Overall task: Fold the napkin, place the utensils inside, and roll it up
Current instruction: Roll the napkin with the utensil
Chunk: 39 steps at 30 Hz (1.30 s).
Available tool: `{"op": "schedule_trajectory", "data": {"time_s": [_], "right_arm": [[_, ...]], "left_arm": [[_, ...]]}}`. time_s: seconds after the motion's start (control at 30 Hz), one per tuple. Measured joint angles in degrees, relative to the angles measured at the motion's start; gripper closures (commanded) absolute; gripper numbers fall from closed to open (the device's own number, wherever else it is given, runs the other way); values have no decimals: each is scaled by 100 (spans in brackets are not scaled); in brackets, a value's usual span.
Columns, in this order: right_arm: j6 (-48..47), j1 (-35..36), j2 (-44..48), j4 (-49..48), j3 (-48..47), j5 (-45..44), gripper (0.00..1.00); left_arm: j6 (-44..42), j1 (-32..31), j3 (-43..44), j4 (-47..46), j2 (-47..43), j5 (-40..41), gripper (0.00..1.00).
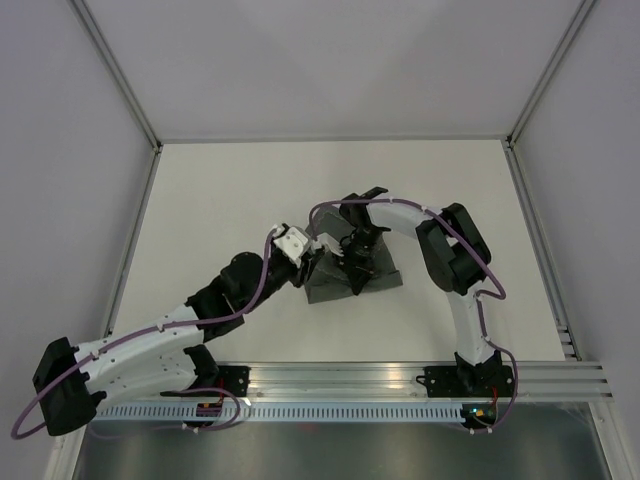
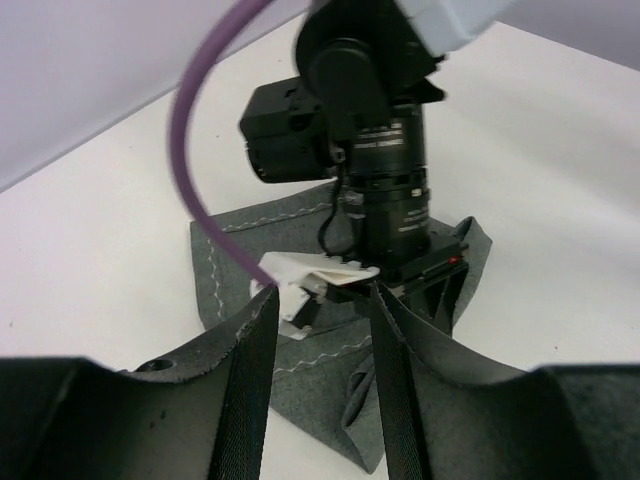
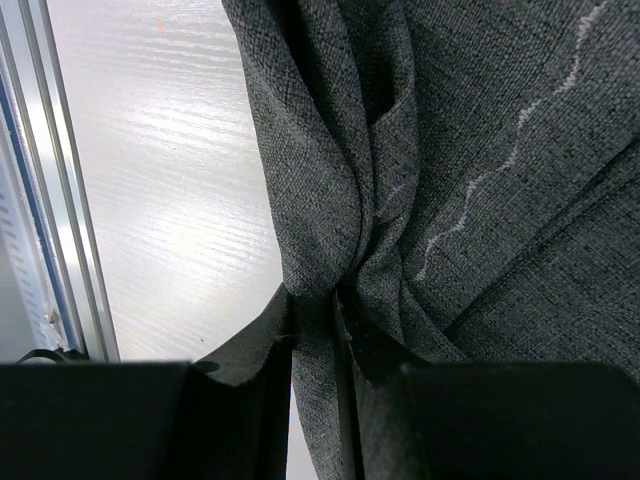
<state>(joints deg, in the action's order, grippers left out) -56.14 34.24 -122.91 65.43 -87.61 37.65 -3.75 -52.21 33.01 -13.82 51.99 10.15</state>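
Observation:
The dark grey napkin (image 1: pixel 378 281) lies crumpled and partly folded in the middle of the white table. Its pale stitched line shows in the left wrist view (image 2: pixel 318 372) and in the right wrist view (image 3: pixel 480 120). My right gripper (image 1: pixel 356 268) points down onto the napkin and is shut on a bunched fold of it (image 3: pixel 315 300). My left gripper (image 1: pixel 322 250) hovers just left of the right one, above the napkin's left edge. It is open and empty (image 2: pixel 322 296). The right wrist (image 2: pixel 385 170) fills the view ahead of it. The pink utensil is not in view.
An aluminium rail (image 1: pixel 400 376) runs along the near table edge and also shows in the right wrist view (image 3: pixel 40 200). Frame posts and pale walls bound the white table (image 1: pixel 250 190). Purple cables loop over both arms.

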Motion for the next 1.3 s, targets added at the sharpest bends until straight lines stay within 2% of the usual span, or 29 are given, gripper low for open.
{"op": "schedule_trajectory", "data": {"time_s": [0.2, 0.37, 0.6, 0.97, 1.3], "right_arm": [[129, -11, -273, 313, -284, 129, 87], [210, -46, -396, 446, -393, 234, 87], [304, -72, -553, 625, -533, 339, 87], [350, -184, -723, 787, -645, 549, 87], [367, -227, -756, 811, -647, 625, 87]], "left_arm": [[-391, -756, -92, -81, 111, 446, 51], [-581, -870, -275, -138, 208, 485, 51], [-767, -1095, -229, -125, 1449, 415, 51], [-966, -1130, 184, -223, 3082, -157, 50], [-1104, -1130, 446, -592, 4098, -293, 51]]}}
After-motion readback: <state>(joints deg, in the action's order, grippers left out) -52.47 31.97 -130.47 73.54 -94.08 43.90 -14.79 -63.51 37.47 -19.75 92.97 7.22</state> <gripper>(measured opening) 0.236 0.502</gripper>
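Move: Below and to the right of the left hand lies the napkin's near edge, the stretch just right of the right gripper: about 9 cm right, 3 cm back and some 22 cm down. The right gripper's pinch is some 5 cm right of the left hand, 1 cm back and about as far down; the napkin's right corner is roughly 13 cm right, level. From the right hand, that edge stretch lies about 4 cm right, 1 cm back and 1 cm down. Dropping about 20 cm, the left hand drifts back and right at first, then sinks steeply while working some 8 cm to the right in all, towards the napkin's near edge beside the right gripper. Its half-open fingers tilt down and swing right. The right hand keeps its pinch on the cloth nearly in place, tipping about 15 degrees so its fingertips swing towards the base. ##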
